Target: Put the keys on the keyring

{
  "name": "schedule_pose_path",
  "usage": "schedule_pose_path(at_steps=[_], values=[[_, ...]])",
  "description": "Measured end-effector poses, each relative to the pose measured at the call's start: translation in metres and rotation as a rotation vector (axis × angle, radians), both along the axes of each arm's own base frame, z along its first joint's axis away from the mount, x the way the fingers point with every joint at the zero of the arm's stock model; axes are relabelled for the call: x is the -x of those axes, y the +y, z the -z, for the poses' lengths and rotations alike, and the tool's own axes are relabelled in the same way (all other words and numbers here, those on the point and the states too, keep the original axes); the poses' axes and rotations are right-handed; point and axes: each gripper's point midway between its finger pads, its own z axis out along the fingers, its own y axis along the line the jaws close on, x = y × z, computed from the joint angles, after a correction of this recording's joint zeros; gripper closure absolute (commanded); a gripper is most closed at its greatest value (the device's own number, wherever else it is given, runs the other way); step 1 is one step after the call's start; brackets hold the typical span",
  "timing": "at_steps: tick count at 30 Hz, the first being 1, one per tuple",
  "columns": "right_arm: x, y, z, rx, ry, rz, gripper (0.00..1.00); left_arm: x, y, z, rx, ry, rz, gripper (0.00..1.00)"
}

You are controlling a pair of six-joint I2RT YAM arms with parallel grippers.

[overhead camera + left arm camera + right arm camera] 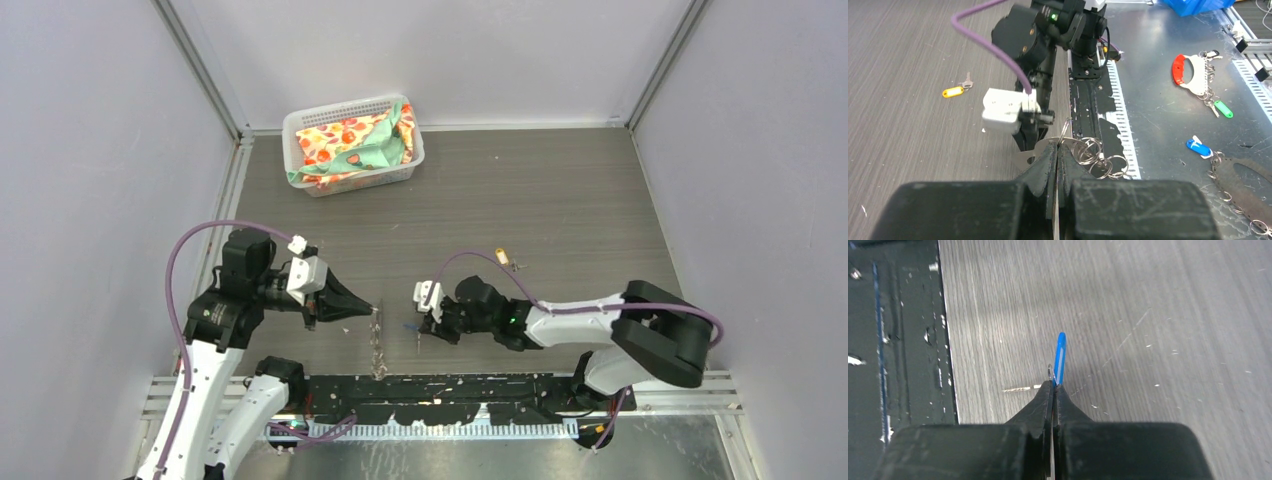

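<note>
The keyring (1024, 158), a pale flat metal piece with an oval hole and a fringe of split rings (1094, 153), is held on edge. My left gripper (1058, 143) is shut on it. In the top view the keyring (378, 345) hangs from that left gripper (368, 306) near the table's front. My right gripper (1053, 384) is shut on the blue-headed key (1061, 354), which sticks out past the fingertips just above the wood. That right gripper (428, 324) sits close to the right of the keyring. The yellow-headed key (503, 258) lies loose on the table further back, and the left wrist view shows it too (953, 92).
A white basket (296, 128) with patterned cloth stands at the back left. A black perforated strip (450, 395) runs along the near edge. Beyond it, on the metal bench, lie a red-and-white key holder (1184, 70), a blue tag (1198, 147) and a green tag (1223, 109).
</note>
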Motion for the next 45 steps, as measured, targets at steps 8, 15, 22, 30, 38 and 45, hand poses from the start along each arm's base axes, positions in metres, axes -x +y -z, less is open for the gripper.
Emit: schedule_pose_path(at_steps=[8,15,22,30,38,45], values=[[-0.008,-0.01,-0.088,-0.234,-0.1,0.104,0.99,-0.002,-0.002,0.002,0.019,0.017,0.017,1.0],[-0.006,-0.025,-0.142,-0.365,-0.141,0.146,0.99,-0.005,-0.007,0.005,0.038,0.074,0.045,1.0],[-0.008,-0.025,-0.178,-0.413,-0.168,0.158,0.99,0.008,-0.015,0.005,0.043,0.114,0.139,1.0],[-0.002,-0.013,-0.212,-0.549,-0.13,0.15,0.99,0.004,-0.019,0.01,0.032,0.143,0.154,1.0],[0.033,0.009,-0.256,-0.602,-0.207,0.065,0.99,-0.004,-0.022,0.008,0.034,0.158,0.139,1.0],[0.049,0.023,-0.256,-0.55,-0.287,0.038,0.99,-0.006,-0.023,0.002,0.051,0.149,0.123,1.0]])
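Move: The keyring's top ring, pinched in the left fingertips, is about 25 cm above the right hand, some 8 cm to its left and 5 cm back; the metal holder hangs just back of and below that ring, about 8 cm back and 8 cm left of the right hand and 22 cm up. The yellow-tagged key lies on the table, 14 cm ahead and 16 cm right of the right hand. From the left hand, the blue-tagged key is 26 cm below, 4 cm ahead and 7 cm right. Carry the already pinched blue-tagged key up with the right gripper, fast, about 26 cm, tipping its fingers up some 30 degrees to near level; late in the climb draw it back about 5 cm and swing left to the keyring. Ease the left gripper about 2 cm right to meet it, rolling slightly and still gripping the ring. Keep both grippers shut. ##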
